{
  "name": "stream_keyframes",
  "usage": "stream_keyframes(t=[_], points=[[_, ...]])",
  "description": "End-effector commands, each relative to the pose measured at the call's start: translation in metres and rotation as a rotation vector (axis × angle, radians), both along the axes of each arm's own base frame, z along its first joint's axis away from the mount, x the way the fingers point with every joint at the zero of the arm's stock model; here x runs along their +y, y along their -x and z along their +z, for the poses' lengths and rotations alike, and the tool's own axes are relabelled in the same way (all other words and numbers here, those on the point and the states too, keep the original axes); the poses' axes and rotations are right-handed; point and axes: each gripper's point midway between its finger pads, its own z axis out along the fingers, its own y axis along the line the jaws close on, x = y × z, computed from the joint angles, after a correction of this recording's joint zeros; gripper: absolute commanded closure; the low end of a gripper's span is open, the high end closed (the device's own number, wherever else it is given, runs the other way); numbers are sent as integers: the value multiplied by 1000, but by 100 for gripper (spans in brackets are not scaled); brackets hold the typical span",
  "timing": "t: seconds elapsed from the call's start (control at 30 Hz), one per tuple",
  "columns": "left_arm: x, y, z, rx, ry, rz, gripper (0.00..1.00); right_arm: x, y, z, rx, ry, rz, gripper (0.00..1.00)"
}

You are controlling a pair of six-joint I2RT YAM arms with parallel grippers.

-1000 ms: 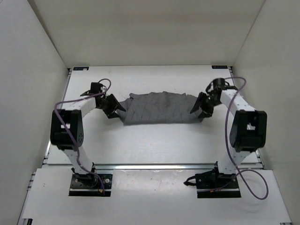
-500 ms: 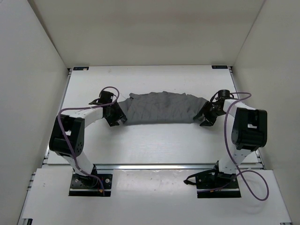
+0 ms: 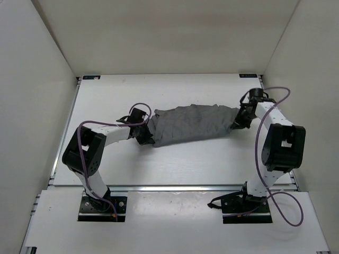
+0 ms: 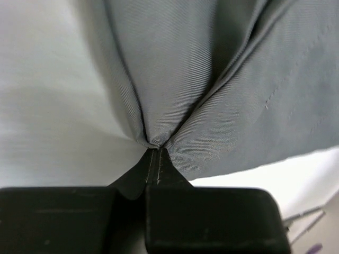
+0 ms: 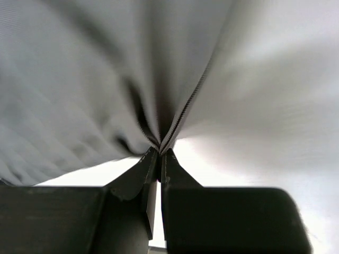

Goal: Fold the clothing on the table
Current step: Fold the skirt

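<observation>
The grey clothing (image 3: 193,123) lies stretched in a long band across the middle of the white table (image 3: 180,161), its right end a little further back than its left. My left gripper (image 3: 149,138) is shut on the clothing's near left end; the left wrist view shows the cloth (image 4: 222,90) bunched into a point at the closed tips (image 4: 154,151). At the far right end, my right gripper (image 3: 236,121) is shut on the clothing as well. In the right wrist view the fabric (image 5: 106,79) fans out from the pinched tips (image 5: 160,150).
White walls enclose the table on three sides. A metal rail (image 3: 175,187) runs along the near edge in front of the arm bases. Purple cables (image 3: 275,100) loop from both arms. Small black brackets (image 3: 91,77) mark the far corners.
Both grippers moved in onto the clothing's ends and shut on it. The garment was already a long band and has only shifted a little to the right and tilted.
</observation>
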Motion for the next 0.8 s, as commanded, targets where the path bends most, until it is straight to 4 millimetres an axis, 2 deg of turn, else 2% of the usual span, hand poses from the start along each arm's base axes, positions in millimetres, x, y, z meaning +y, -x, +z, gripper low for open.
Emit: stream_keyframes(t=[0.0,0.03,0.07,0.1,0.17,0.2,0.23,0.27,0.3,0.33,0.37,0.4,0.43,0.47,0.53,0.57,0.63,0.7,0.77], points=[[-15,12,2,2,58,7,100,25,-18,73,-165,145,181,100],[-17,13,0,4,53,5,100,53,-23,85,-206,130,242,100],[-17,13,-1,9,56,4,100,66,-24,92,-217,124,257,100],[-15,17,-5,23,50,7,100,98,-24,98,-249,108,339,100],[-15,12,-1,9,58,15,100,159,-20,102,-285,78,465,100],[-17,15,-3,20,63,5,100,178,-24,99,-308,66,493,100],[-13,15,-4,24,55,12,100,207,-17,102,-325,47,547,100],[-13,15,-3,23,62,6,100,234,-9,92,-316,30,601,100],[-11,16,-4,32,60,13,100,250,-12,85,-317,16,627,100],[-9,16,-3,29,63,8,100,276,-3,73,-300,-3,692,100],[-3,15,-4,27,55,21,100,294,5,71,-303,-19,739,100],[-2,17,-3,30,56,16,100,304,4,59,-283,-8,767,100],[0,18,-5,34,59,18,100,320,12,46,-253,-13,811,100],[1,17,-4,28,55,18,100,335,23,41,-240,-41,867,100],[4,21,-7,39,50,14,100,349,29,22,-200,-28,909,100],[7,20,-7,42,52,15,100,358,38,17,-185,-42,945,100],[6,24,-7,52,48,-1,100,365,45,2,-156,-29,971,100],[8,23,-8,52,33,-8,100,368,50,-4,-137,-13,975,100],[10,23,-9,50,27,-10,100,369,50,1,-144,3,979,100]])
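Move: Both hands already pinch the skirt. The left end, held in the left fingers (straight at that hand, level with it), lies some 39 cm left of the right hand, 7 cm back and 4 cm below. The skirt's middle is about 19 cm left of the right hand, level with it, and some 20 cm right and 9 cm ahead of the left hand. The far right corner is 8 cm straight ahead of the right hand. Right hand arcs its pinched skirt end up, some 36 cm left, then down beside the holding left hand. ##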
